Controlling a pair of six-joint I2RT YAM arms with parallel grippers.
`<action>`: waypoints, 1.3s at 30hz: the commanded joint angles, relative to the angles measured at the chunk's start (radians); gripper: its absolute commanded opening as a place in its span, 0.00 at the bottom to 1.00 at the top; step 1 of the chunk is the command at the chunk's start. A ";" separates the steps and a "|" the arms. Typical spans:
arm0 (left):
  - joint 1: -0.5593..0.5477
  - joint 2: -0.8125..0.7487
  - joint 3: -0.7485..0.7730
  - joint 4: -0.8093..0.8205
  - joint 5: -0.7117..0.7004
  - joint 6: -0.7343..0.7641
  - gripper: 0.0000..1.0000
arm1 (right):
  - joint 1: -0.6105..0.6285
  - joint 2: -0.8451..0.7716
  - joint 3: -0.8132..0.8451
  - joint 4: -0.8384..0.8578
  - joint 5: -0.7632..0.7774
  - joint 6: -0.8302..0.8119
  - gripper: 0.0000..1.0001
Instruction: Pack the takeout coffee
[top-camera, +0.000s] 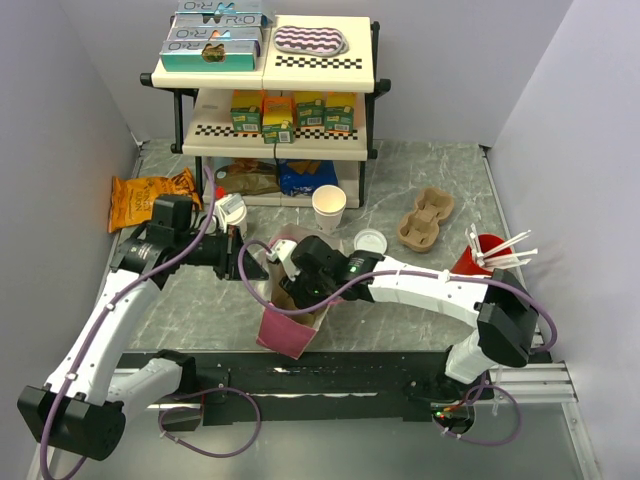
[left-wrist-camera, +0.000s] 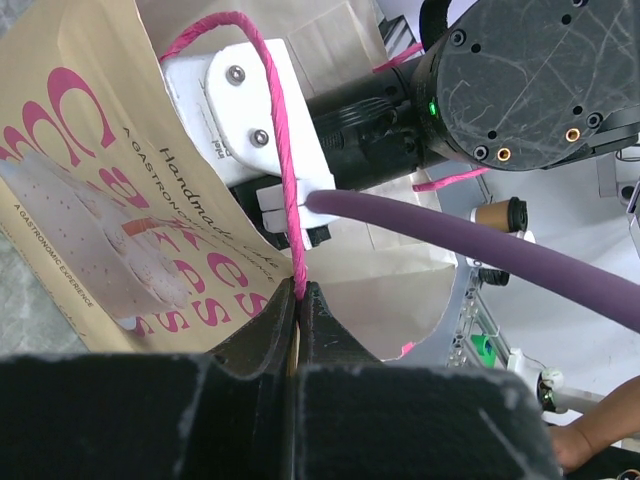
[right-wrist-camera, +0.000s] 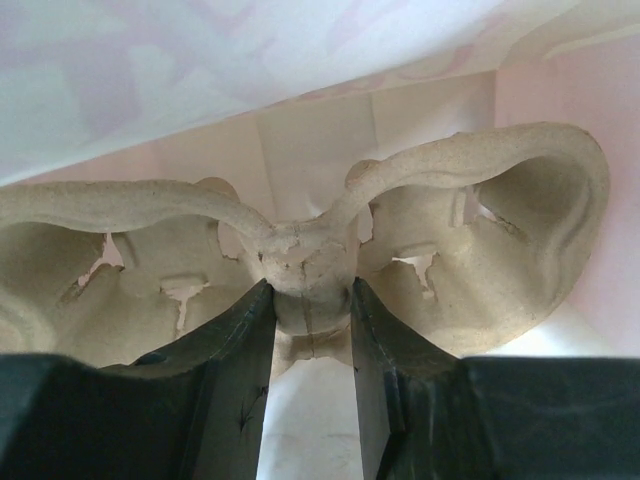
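A cream paper bag (top-camera: 285, 330) with pink print and pink cord handles stands open at the table's middle. My left gripper (top-camera: 243, 262) is shut on one pink handle cord (left-wrist-camera: 285, 150), with the bag's printed side (left-wrist-camera: 100, 200) to its left. My right gripper (top-camera: 292, 272) reaches down into the bag. In the right wrist view it (right-wrist-camera: 312, 295) is shut on the centre post of a moulded pulp cup carrier (right-wrist-camera: 500, 230), with the bag's walls (right-wrist-camera: 300, 130) around it. What looks like the takeout coffee (top-camera: 232, 211), a white lidded cup, sits just behind my left wrist.
A lidless cream cup (top-camera: 328, 205) and a round white lid (top-camera: 370, 241) stand behind the bag. A second pulp carrier (top-camera: 427, 222) and a red cup with white straws (top-camera: 485, 255) are at the right. An orange snack bag (top-camera: 145, 198) lies left, and a stocked shelf (top-camera: 270, 70) is at the back.
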 joint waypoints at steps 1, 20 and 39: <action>-0.003 0.008 0.060 0.004 0.014 0.026 0.01 | 0.001 -0.006 0.026 -0.077 -0.078 -0.017 0.43; -0.020 0.192 0.371 -0.225 -0.267 0.343 0.01 | -0.037 -0.181 0.230 -0.190 -0.121 -0.137 0.94; -0.112 0.304 0.604 -0.208 -0.177 0.379 0.01 | -0.039 -0.272 0.288 -0.017 0.082 -0.103 1.00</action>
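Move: My right fingers already pinch the middle of the cup carrier inside the bag, its middle about 2 cm below the hand point. The white lid lies some 12 cm ahead, 17 cm right and 10 cm down; the paper cups stand about 19 cm ahead, 8 cm right and 5 cm down. My left hand already grips a pink bag handle; from there the carrier is some 15 cm down, 8 cm right and 5 cm back. I open my right fingers wide to let go of the carrier's bridge, then lift that hand nearly straight up, about 20 cm, towards the bag's mouth, tilting it some 25 degrees. Meanwhile my left hand keeps the pink handle pinched shut and pulls it about 6 cm forward, then also up about 5 cm, rolling as it goes. ##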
